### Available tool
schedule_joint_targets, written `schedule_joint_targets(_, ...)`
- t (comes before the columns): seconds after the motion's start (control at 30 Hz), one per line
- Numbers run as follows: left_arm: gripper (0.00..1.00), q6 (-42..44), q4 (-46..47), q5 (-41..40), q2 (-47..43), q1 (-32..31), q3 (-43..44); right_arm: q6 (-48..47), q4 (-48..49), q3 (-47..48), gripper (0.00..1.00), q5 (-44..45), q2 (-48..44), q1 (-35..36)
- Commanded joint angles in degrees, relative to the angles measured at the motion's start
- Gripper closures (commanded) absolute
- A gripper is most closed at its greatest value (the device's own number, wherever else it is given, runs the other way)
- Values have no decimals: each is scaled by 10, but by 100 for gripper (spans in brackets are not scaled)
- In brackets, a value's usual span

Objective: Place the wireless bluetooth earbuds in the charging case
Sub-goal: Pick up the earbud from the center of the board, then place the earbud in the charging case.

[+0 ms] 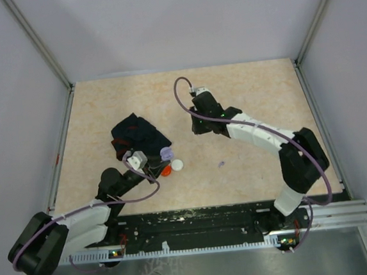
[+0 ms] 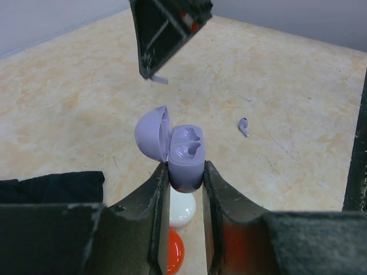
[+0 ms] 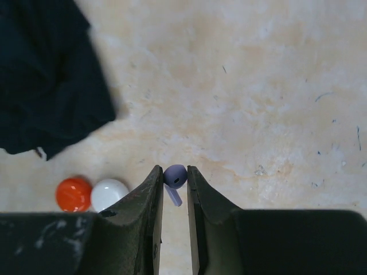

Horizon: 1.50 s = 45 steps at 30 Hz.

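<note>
My left gripper (image 2: 184, 169) is shut on the body of a lavender charging case (image 2: 186, 154), held above the table. The case's lid (image 2: 152, 134) is swung open to the left and both sockets are bare. The case shows in the top view as a small lavender blob (image 1: 166, 154) at the left gripper (image 1: 148, 161). My right gripper (image 3: 175, 172) is shut on the head of one lavender earbud (image 3: 175, 176), lifted off the table, stem pointing back between the fingers. It hangs over mid-table (image 1: 197, 128). A second lavender earbud (image 2: 243, 126) lies loose on the table (image 1: 221, 164).
A round white piece (image 1: 177, 166) and a round orange-red piece (image 1: 166, 171) lie on the table under the left gripper. A dark crumpled cloth (image 1: 138, 135) sits behind them. Metal rails edge the tabletop (image 1: 257, 92), and grey walls enclose it.
</note>
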Motion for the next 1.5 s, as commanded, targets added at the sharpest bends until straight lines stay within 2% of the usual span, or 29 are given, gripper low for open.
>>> schedule_joint_targets(0.0,100,-33,83,-3,30,5,-4,-24,81,-13,83,-44,-95,4)
schedule_joint_targets(0.33,100,-91,199,21,97,8,14,-41,221,-104,83,-140,-233,7)
schedule_joint_targets(0.43,100,-117,260,30,115,8,16,-47,265,-135,83,-177,-271,13)
schedule_joint_targets(0.77,100,-126,358,83,152,8,28,-73,398,-199,83,-247,-328,80)
schedule_joint_targets(1.07,100,-141,366,104,137,8,46,-100,473,-247,82,-306,-352,110)
schedule_joint_targets(1.47,100,-169,317,131,65,8,54,-113,509,-262,82,-341,-344,124)
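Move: The right hand already holds the earbud; the open charging case it is bound for is held in the left fingertips, about 11 cm back, 10 cm left and 5 cm above. The other earbud lies some 8 cm back, 7 cm right and 9 cm below. From the left hand, the held earbud is roughly 12 cm ahead, 12 cm right and 4 cm lower, and the white case 5 cm ahead, 4 cm right, 12 cm below. Keeping its pinch on the earbud, the right hand climbs almost straight up at first, then sweeps back and left towards the open case, ending some 19 cm higher and 16 cm farther back, while the wrist swings the fingers from steeply downward to level and pointing left. The left hand keeps hold of the case and lifts it about 10 cm, easing slightly back and right and tipping its fingertips upward, so that the case and the earbud's stem come together from both sides. ##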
